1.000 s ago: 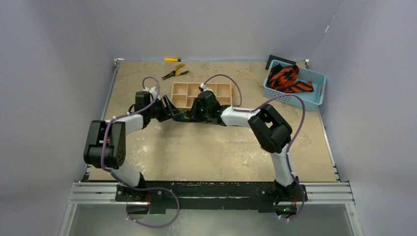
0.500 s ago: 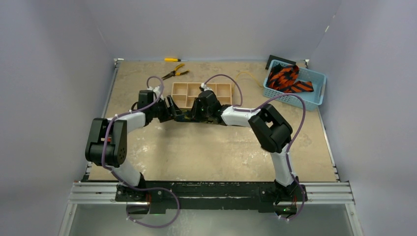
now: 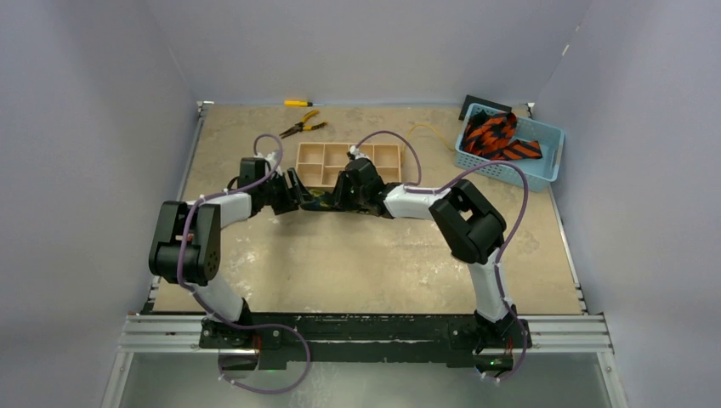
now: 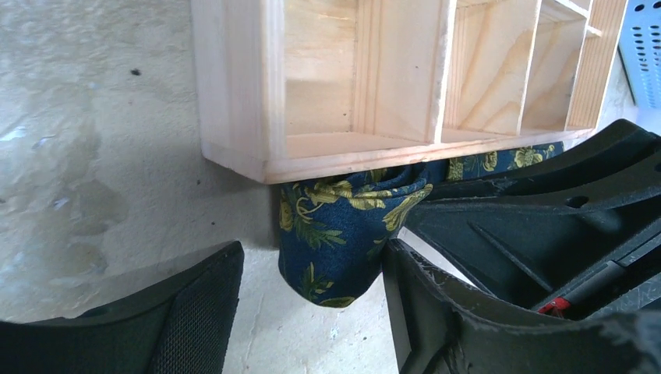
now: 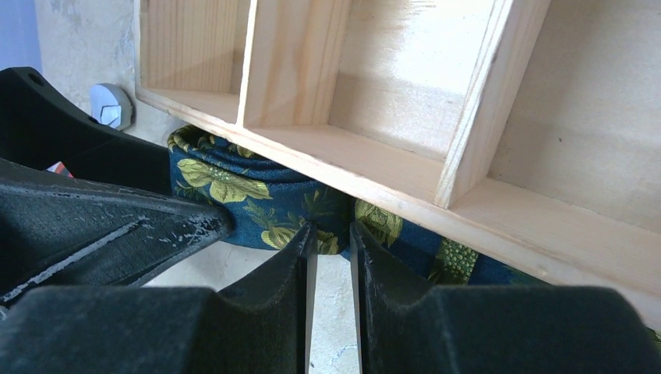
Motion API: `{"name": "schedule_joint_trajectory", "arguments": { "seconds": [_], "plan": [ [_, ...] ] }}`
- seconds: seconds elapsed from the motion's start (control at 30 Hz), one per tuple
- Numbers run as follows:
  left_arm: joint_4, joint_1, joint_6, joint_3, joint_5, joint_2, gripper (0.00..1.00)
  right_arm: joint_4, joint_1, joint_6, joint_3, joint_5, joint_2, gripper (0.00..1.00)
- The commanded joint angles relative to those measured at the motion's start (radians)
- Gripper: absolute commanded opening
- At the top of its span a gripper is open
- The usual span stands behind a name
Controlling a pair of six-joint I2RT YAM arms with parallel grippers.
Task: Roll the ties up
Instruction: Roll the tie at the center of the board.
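The navy tie [image 4: 335, 234] with a yellow leaf pattern lies partly rolled against the near wall of the wooden tray [image 4: 257, 117], half under its edge. My left gripper [image 4: 312, 253] is open, its fingers either side of the roll's rounded end. My right gripper [image 5: 331, 234] is shut on a fold of the navy tie [image 5: 242, 195] beside the roll. In the top view both grippers, left [image 3: 298, 191] and right [image 3: 336, 197], meet at the tie [image 3: 316, 201]. Orange-red striped ties [image 3: 497, 136] lie in the blue basket [image 3: 553, 153].
The wooden tray [image 3: 299, 166] has several empty compartments. Pliers [image 3: 302, 127] and a yellow screwdriver [image 3: 298, 103] lie at the back. A thin yellow cord [image 3: 425, 132] lies left of the basket. A black object [image 3: 476, 104] sits behind the basket.
My left arm has shifted slightly right, toward the tray and the right gripper. The right arm has barely moved.
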Motion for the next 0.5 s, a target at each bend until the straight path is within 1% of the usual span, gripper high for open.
{"name": "schedule_joint_trajectory", "arguments": {
  "seconds": [0.0,0.17,0.23,0.4,0.47],
  "plan": [
    [0.058,-0.032,-0.009,0.031,0.023,0.022,0.63,0.009,-0.009,-0.001,-0.013,-0.009,-0.010,0.25],
    [0.100,-0.048,-0.025,0.028,0.020,0.035,0.62,0.009,-0.010,-0.001,-0.011,-0.009,-0.010,0.25],
    [0.101,-0.056,-0.025,0.034,0.019,0.041,0.60,0.008,-0.010,-0.002,-0.011,-0.009,-0.010,0.25],
    [0.102,-0.066,-0.023,0.037,-0.002,0.043,0.45,0.007,-0.012,-0.004,-0.008,-0.012,-0.012,0.25],
    [0.100,-0.066,-0.020,0.036,-0.007,0.039,0.34,0.007,-0.012,-0.004,-0.009,-0.012,-0.014,0.25]
  ]
}}
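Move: The left hand's open fingers already straddle the outer end of the rolled tie, with the roll's middle about 4 cm to the right, 1 cm ahead and slightly lower. From the right hand, which holds the tie beside it, the roll lies about 4 cm left and 1 cm ahead. The wooden box's middle is some 9 cm ahead and 12 cm right of the left hand, its near wall right beside the roll; the pliers lie roughly 19 cm straight ahead of that hand. The left hand slides about 2.5 cm to the right, nearly level and with its wrist almost unturned, along the near wall of the wooden box and farther over the end of the rolled tie, while its fingers close by about a third of their gap until they pinch the roll from both sides. The right hand stays in place with its fingers nearly shut, still holding the tie just to the right of the roll so that the left hand closes against a steady bundle. ##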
